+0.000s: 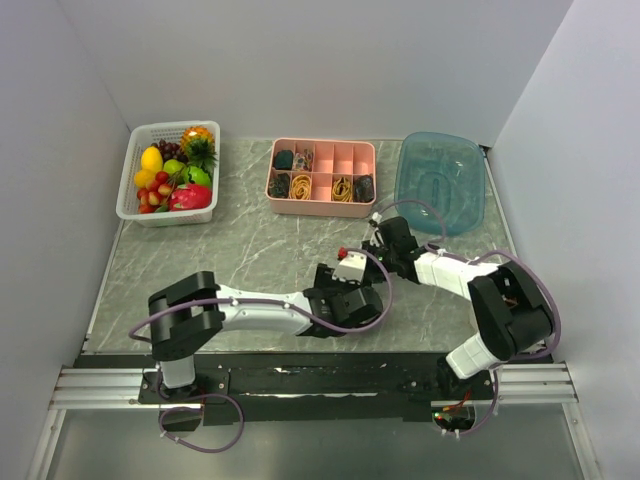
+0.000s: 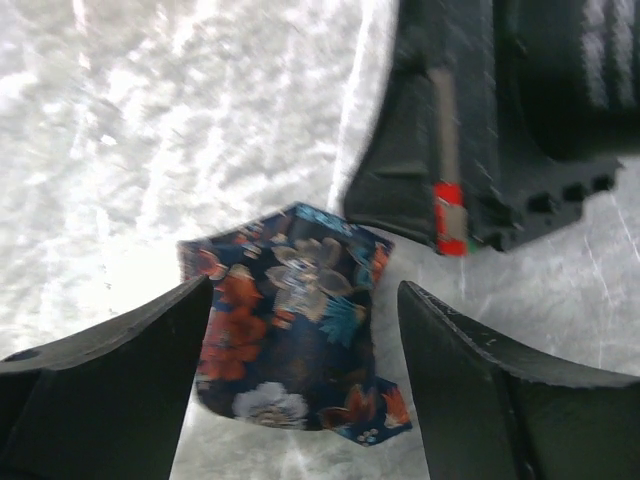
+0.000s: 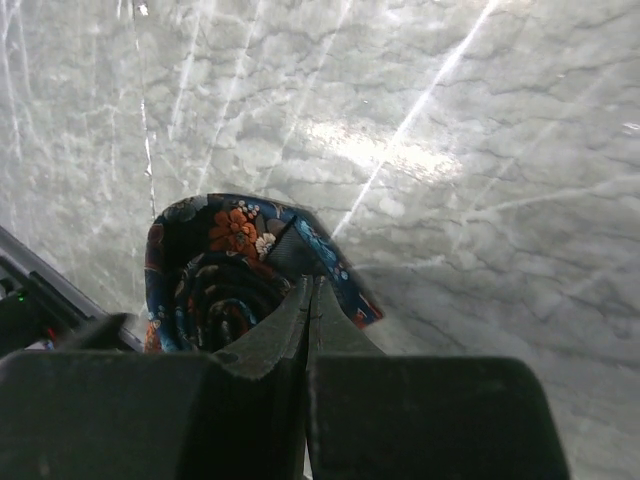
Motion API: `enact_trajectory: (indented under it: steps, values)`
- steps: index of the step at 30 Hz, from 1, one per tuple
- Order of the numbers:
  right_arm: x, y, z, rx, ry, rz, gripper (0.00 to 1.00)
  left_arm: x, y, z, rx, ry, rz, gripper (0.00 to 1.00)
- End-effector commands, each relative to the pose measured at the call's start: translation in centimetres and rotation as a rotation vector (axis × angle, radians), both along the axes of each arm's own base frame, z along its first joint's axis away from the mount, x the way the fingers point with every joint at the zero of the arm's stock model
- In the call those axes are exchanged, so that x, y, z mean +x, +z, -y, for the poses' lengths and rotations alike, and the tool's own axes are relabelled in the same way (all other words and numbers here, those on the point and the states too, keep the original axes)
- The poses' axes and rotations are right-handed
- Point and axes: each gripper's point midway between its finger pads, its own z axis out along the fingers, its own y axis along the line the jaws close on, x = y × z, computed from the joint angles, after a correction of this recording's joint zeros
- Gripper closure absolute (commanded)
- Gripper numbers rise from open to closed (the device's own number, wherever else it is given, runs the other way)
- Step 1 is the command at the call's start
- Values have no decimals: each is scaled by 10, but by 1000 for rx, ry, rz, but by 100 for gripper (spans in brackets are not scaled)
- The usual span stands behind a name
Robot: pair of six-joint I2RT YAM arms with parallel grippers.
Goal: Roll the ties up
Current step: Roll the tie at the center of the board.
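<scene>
One tie (image 2: 285,320), dark navy with a reddish, blue and tan pattern, lies rolled into a coil on the grey marble table. My left gripper (image 2: 305,288) is open, one finger on each side of the roll; the left finger touches it and the right stands apart. My right gripper (image 3: 310,282) is shut, its tips against the outer flap of the roll (image 3: 215,270); no fabric shows between the jaws. Its black body (image 2: 470,130) sits just beyond the roll. In the top view both grippers (image 1: 352,285) (image 1: 372,255) meet at mid-table and hide the tie.
A pink divided tray (image 1: 320,210) at the back middle holds dark rolls and yellow-orange bands. A blue plastic tub (image 1: 440,225) stands at the back right. A white basket (image 1: 135,212) of toy fruit stands at the back left.
</scene>
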Motion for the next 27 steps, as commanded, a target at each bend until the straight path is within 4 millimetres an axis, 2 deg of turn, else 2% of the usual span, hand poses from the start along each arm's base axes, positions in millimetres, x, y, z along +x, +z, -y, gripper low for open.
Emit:
enact_trajectory:
  steps: [1,2,5,7,9,10,11,12,13,14,15,16,17,18,19,21,22,24,26,27]
  values:
    - [19,25,6,-26,-22,79,100,17,65,-11,-87,64,84,17]
    - [20,30,6,-22,-19,94,100,19,74,-17,-99,69,88,16]
    - [19,44,7,-17,-13,121,100,16,87,-28,-112,67,81,15]
    - [16,49,8,-10,-8,128,100,12,85,-37,-115,53,60,16]
    - [13,59,9,-1,-6,159,100,2,93,-34,-189,-10,28,20]
    - [10,61,10,-2,-1,159,100,-4,81,-40,-185,-27,4,25]
    - [10,69,11,3,1,184,100,-13,87,-39,-239,-70,-24,29]
    - [9,71,12,1,3,190,100,-18,86,-38,-264,-93,-44,35]
    - [7,75,10,11,15,198,100,-24,76,-39,-292,-119,-61,47]
    - [7,81,11,16,20,220,100,-30,82,-38,-342,-152,-69,57]
    - [5,83,9,29,27,225,100,-42,79,-30,-388,-218,-113,71]
    - [4,86,6,44,40,231,100,-48,69,-29,-423,-239,-127,94]
    - [0,90,2,72,66,230,100,-54,69,-25,-465,-273,-141,99]
    - [-2,91,-1,85,81,230,100,-62,63,-20,-486,-309,-177,99]
    - [-4,91,-4,94,95,229,100,-68,48,-23,-477,-325,-205,99]
    - [-11,88,-10,102,130,222,100,-75,43,-13,-520,-364,-228,99]
    - [-14,87,-12,105,141,218,100,-79,34,-13,-522,-381,-239,99]
    - [-20,84,-17,117,165,211,100,-85,36,-2,-576,-434,-234,99]
    - [-23,82,-21,128,181,204,100,-93,21,4,-567,-478,-263,99]
    - [-25,81,-24,135,191,200,100,-92,21,10,-578,-496,-253,99]
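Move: The rolled tie lies about 5 cm below the left hand, hardly a centimetre behind it and level sideways, between the open fingers. From the shut right hand it is some 5 cm back, 3 cm to the left and 2 cm lower. The pink organizer box stands roughly 23 cm ahead of the left hand and 6 cm to its left; the blue tray is about 17 cm ahead and 17 cm right of the right hand. Up and off the rolled tie by about 9 cm goes the left hand, then it swings back some 8 cm and a little left and sinks to its old height on the tie's near side, its fingers shutting empty while the wrist tips down and turns clockwise. The right hand, still shut, lifts about 7.5 cm from the tie's far edge, its fingertips tilting slightly up. ##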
